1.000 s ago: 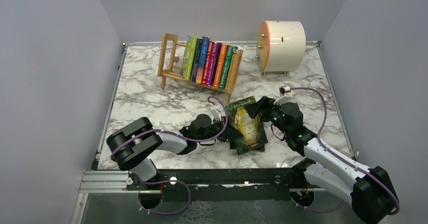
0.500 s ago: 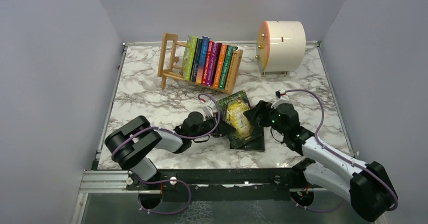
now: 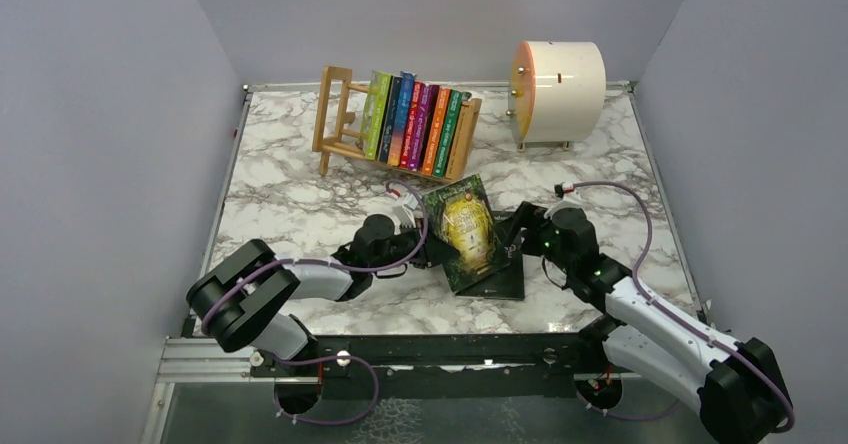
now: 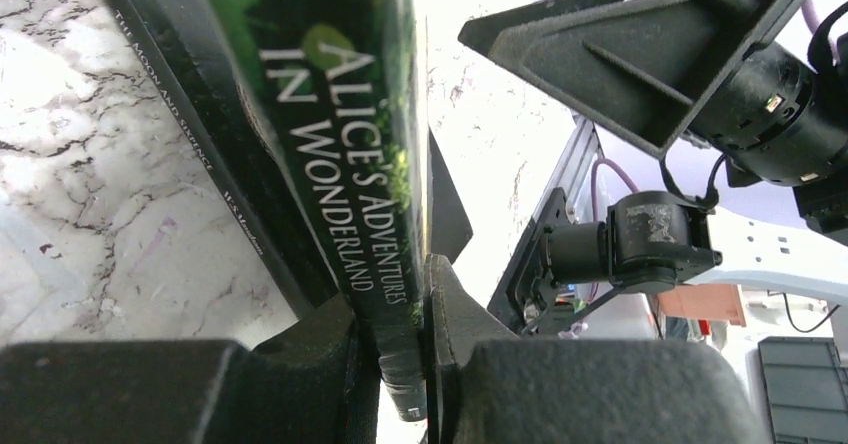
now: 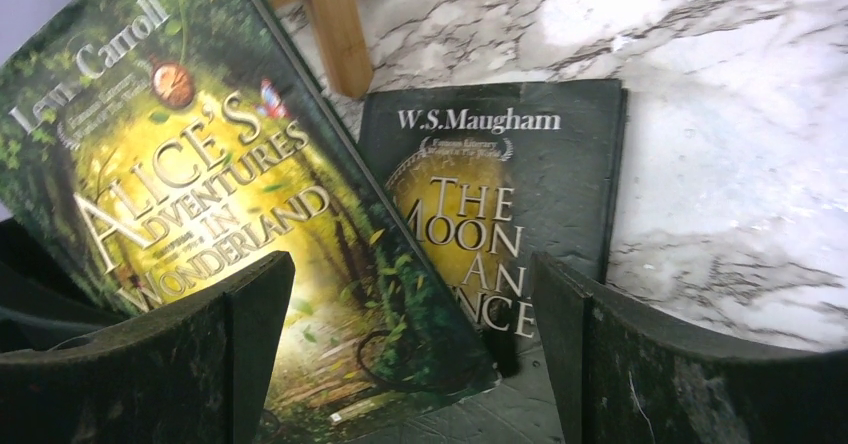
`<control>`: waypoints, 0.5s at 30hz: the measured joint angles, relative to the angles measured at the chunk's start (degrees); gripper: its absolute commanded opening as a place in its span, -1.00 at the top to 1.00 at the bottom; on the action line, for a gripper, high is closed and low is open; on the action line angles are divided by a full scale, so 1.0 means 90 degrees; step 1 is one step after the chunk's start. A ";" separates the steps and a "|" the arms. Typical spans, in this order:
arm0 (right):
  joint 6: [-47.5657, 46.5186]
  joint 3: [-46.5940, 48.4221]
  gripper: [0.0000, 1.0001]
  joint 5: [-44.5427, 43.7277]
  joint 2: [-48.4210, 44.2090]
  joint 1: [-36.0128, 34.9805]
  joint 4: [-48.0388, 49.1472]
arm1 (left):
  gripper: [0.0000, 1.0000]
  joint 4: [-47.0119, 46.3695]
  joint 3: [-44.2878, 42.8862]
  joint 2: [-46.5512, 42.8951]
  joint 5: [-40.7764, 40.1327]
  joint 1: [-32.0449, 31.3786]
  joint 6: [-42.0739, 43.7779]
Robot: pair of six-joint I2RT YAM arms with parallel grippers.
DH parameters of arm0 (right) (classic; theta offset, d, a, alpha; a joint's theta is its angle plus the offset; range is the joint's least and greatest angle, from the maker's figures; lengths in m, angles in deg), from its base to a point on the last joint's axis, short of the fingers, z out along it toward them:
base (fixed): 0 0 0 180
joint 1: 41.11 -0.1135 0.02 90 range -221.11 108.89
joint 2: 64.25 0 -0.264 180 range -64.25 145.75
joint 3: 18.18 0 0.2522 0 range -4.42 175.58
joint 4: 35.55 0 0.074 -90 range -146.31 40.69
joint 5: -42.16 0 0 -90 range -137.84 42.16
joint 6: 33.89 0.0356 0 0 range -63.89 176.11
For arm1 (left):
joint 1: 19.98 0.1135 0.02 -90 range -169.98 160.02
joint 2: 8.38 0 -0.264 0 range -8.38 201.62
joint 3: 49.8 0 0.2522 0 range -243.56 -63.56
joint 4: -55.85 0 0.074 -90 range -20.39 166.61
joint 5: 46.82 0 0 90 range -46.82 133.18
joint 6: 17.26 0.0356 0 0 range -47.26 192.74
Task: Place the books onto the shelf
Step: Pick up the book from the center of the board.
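My left gripper (image 3: 428, 251) (image 4: 405, 336) is shut on the spine edge of a green Alice book (image 3: 460, 228) (image 4: 340, 154) (image 5: 190, 194), holding it tilted up off the table. Below it a black Moon and Sixpence book (image 3: 503, 280) (image 5: 500, 194) (image 4: 190, 144) lies flat on the marble. My right gripper (image 3: 512, 236) (image 5: 410, 339) stands open just right of the green book, its fingers (image 5: 250, 344) on either side of the book's lower corner without gripping it. Several bright books (image 3: 415, 124) stand in the wooden shelf (image 3: 335, 114) at the back; its left part holds none.
A cream cylindrical drum (image 3: 558, 89) stands at the back right. One shelf leg (image 5: 335, 34) shows just beyond the two books in the right wrist view. Grey walls close in the marble table (image 3: 290, 204) on three sides.
The left gripper has pulled the green book left and raised it more upright, uncovering the black book beneath. The right gripper shifted slightly and stayed open.
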 measured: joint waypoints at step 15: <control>0.0049 0.0563 -0.71 -0.0809 -0.0374 0.0000 -0.1392 | 1.00 0.4692 -0.2730 -0.1236 -0.0585 0.0012 0.1583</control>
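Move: The left hand already holds the Alice book. The shelf's free space at its left end lies about 28 cm ahead and 22 cm to its left, roughly level. The shelved books stand some 30 cm ahead and 7 cm left, and the Moon and Sixpence book lies about 8 cm right, level fore and aft, 9 cm below. From the open right hand, that free space is about 24 cm ahead and 37 cm left. Still pinching the Alice book by its spine, the left hand lifts it about 9 cm, slowly at first, then also forward some 4 cm in the shelf's direction; its right-pointing fingers dip about 10 degrees while the book's far side rolls up. The right hand, wide open, draws 2 to 3 cm right, away from the book, edging up and turning slightly clockwise. ##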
